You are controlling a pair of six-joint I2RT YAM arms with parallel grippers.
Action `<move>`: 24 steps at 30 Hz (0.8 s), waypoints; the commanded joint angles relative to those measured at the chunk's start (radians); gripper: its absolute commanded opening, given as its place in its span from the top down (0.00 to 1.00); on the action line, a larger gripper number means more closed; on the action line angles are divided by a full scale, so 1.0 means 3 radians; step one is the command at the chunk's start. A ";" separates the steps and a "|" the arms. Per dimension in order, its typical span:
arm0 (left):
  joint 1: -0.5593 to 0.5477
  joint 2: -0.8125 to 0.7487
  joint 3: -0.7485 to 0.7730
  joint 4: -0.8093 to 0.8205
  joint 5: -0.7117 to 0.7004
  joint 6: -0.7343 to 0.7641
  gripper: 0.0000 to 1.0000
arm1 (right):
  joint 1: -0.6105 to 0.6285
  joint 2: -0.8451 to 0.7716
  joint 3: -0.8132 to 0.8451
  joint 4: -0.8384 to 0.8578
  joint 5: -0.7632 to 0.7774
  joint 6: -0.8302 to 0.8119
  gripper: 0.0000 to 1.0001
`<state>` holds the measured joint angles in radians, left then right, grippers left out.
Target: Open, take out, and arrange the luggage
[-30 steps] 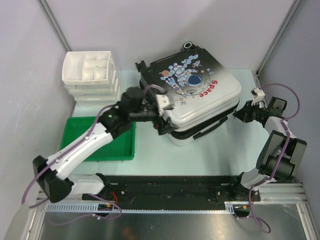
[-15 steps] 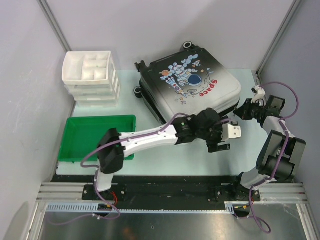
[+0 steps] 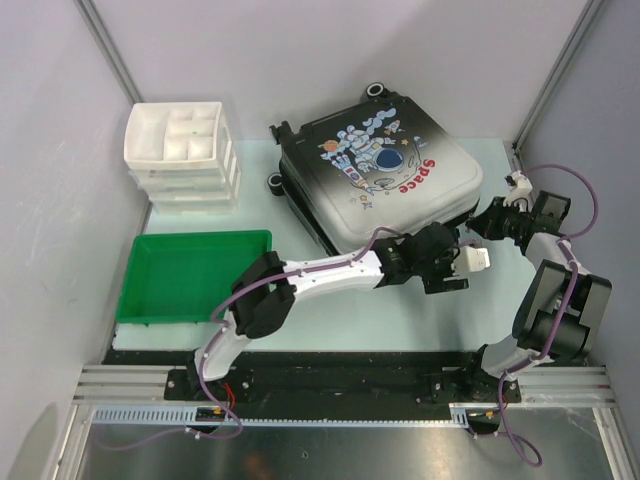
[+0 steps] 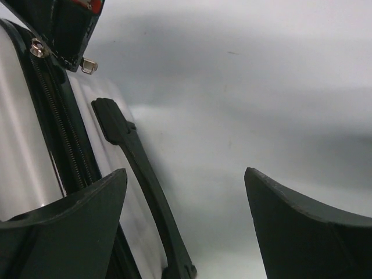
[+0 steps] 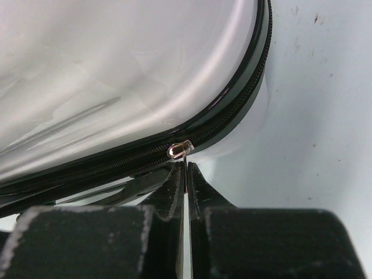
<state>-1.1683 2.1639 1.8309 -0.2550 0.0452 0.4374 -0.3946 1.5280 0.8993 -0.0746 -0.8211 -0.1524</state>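
The luggage (image 3: 385, 175) lies flat at the back of the table, its astronaut picture facing up and its zipper shut. My right gripper (image 3: 479, 224) is at its right front corner. In the right wrist view this gripper (image 5: 186, 170) is shut on the silver zipper pull (image 5: 179, 150). My left arm reaches across the table, and its gripper (image 3: 449, 281) is beside the front right side of the case. In the left wrist view that gripper (image 4: 186, 172) stands wide open, holding nothing. The black side handle (image 4: 132, 156) shows in the left part of the gap, and the zipper track (image 4: 58, 133) lies just left of the gap.
A white compartmented drawer box (image 3: 182, 152) stands at the back left. In front of it lies a flat green tray (image 3: 200, 238). Grey walls close in the back and both sides. The right wall is close behind my right arm.
My left arm has swung from the case's left front corner across to its front right side, jaws open. Less of the white side shows now. The right gripper has not moved.
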 commanded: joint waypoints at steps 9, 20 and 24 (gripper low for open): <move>0.0182 0.0554 0.0202 0.0134 -0.0688 -0.0113 0.13 | 0.0017 -0.0026 0.0075 0.0422 -0.0091 0.0104 1.00; 0.0182 0.0298 -0.0351 -0.0305 -0.0518 -0.0649 0.31 | 0.0042 -0.0031 0.0070 0.0479 0.0150 -0.0003 1.00; 0.0111 0.0502 -0.0167 -0.0571 -0.1182 -0.1104 0.42 | 0.0057 -0.0036 0.0075 0.0525 0.0165 0.0037 1.00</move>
<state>-1.1450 2.2620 1.7893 -0.1249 -0.1017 0.3248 -0.3889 1.5280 0.8986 -0.0616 -0.8040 -0.1356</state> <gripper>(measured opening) 0.619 0.017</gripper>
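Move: The suitcase's black side handle has its middle about 5 cm ahead of the left hand, 2 cm to its left and some 7 cm below. The zip pull, pinched in the right fingers, is about 13 cm ahead of the left hand, 4 cm to its right and 2 cm lower; the suitcase's middle lies roughly 22 cm ahead and 14 cm left, a few centimetres lower. From the right hand the handle is about 8 cm back, 7 cm left and 5 cm lower. The side handle is what the left hand drops to: it sinks about 5 cm and goes some 3.5 cm forward, quickly, then stays there while its wide-open fingers begin to close, one on either side of the strap, still well apart, and the wrist turns about 10 degrees counter-clockwise. The right hand stays put and keeps its pinch on the zip pull. ##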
